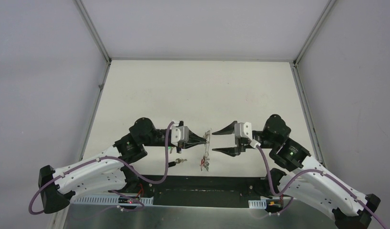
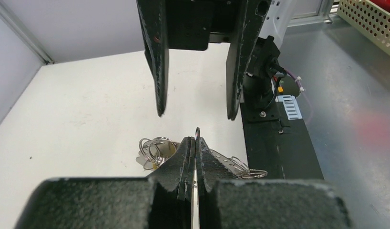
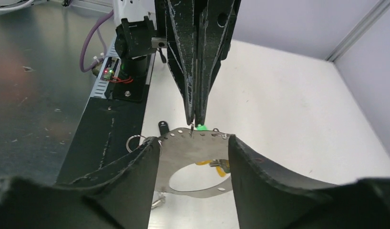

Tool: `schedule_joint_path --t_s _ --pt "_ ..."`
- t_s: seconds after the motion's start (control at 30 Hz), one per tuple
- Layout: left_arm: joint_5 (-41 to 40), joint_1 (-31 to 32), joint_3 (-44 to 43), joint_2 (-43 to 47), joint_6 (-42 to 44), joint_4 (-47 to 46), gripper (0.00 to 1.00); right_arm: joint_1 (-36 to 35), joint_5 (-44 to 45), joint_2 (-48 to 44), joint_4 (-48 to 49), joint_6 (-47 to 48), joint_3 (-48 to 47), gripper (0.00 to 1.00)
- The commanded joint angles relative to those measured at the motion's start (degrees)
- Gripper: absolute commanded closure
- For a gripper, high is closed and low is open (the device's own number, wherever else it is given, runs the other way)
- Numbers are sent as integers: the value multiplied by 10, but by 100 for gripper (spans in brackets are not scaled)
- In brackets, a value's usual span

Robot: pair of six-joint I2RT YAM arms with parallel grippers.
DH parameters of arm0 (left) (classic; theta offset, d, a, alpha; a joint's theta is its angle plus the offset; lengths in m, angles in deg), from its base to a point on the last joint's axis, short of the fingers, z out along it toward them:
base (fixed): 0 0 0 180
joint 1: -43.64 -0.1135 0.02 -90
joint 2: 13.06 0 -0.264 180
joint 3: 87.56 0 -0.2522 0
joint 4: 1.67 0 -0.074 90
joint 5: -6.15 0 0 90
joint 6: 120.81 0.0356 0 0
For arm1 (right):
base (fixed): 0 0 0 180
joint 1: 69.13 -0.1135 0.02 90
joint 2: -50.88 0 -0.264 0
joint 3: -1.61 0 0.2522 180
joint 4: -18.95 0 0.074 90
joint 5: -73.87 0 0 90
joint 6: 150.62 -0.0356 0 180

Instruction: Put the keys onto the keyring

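Note:
The keyring (image 3: 183, 145) is a flat grey metal ring with small holes round its rim. It stands upright between the two arms and shows edge-on in the top view (image 1: 208, 148). My left gripper (image 2: 196, 142) is shut on its rim, where a small wire loop (image 2: 197, 130) sticks out past the tips. My right gripper (image 3: 193, 141) is open, its fingertips just short of the ring's face. A green-capped key (image 3: 201, 127) peeks out behind the left gripper's tips. The black-capped key (image 1: 178, 162) lies on the table by the left arm.
Yellow-capped keys (image 3: 210, 164) and small split rings (image 2: 152, 150) hang from the keyring. A black base plate (image 1: 198, 183) and bare metal deck (image 2: 355, 133) run along the near edge. Grey walls enclose the white table (image 1: 198, 90).

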Motion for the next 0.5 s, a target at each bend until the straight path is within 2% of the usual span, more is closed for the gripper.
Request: schedule_joint_path --t_s 0.0,0.07,0.1,0.2,0.3,0.33,0.47 --pt "22 5 20 55 41 -78 100 -3 -18 -33 34 32 -17 33" --pt "30 5 38 73 65 -99 100 -3 -13 -42 37 36 -15 28" --pt "35 5 44 84 82 -104 100 -3 -9 -46 37 37 -15 20" --pt "54 5 65 111 145 -120 100 -3 0 -57 38 41 -15 11" --pt "60 5 79 134 203 -128 100 -3 7 -65 39 42 -13 8" --pt "62 5 81 139 220 -127 100 -3 9 -66 39 42 -12 1" --pt "65 5 83 149 257 -127 100 -3 14 -69 39 39 -8 0"
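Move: Right at the left fingertips hangs the metal keyring plate, its middle about 6 cm below that hand and 1 cm to its right. The right hand, already half open, has the plate 2 cm to its left and 6 cm down. On the table, some 28 cm below the hands, the black-tagged keys lie 12 cm left of the left hand and 1 cm ahead, the green-tagged keys 15 cm left and 8 cm ahead. Both lie about 3 cm farther left from the right hand. Drawing apart: the left hand, still shut on the small ring at the plate's top edge, carries the keyring left, up and back, about 5 cm in all, rolling so its forward side rises some 25 degrees. The right hand lifts about 3 cm, easing right away from the plate and tilting slightly, while its fingers go on opening from half to fully wide. ##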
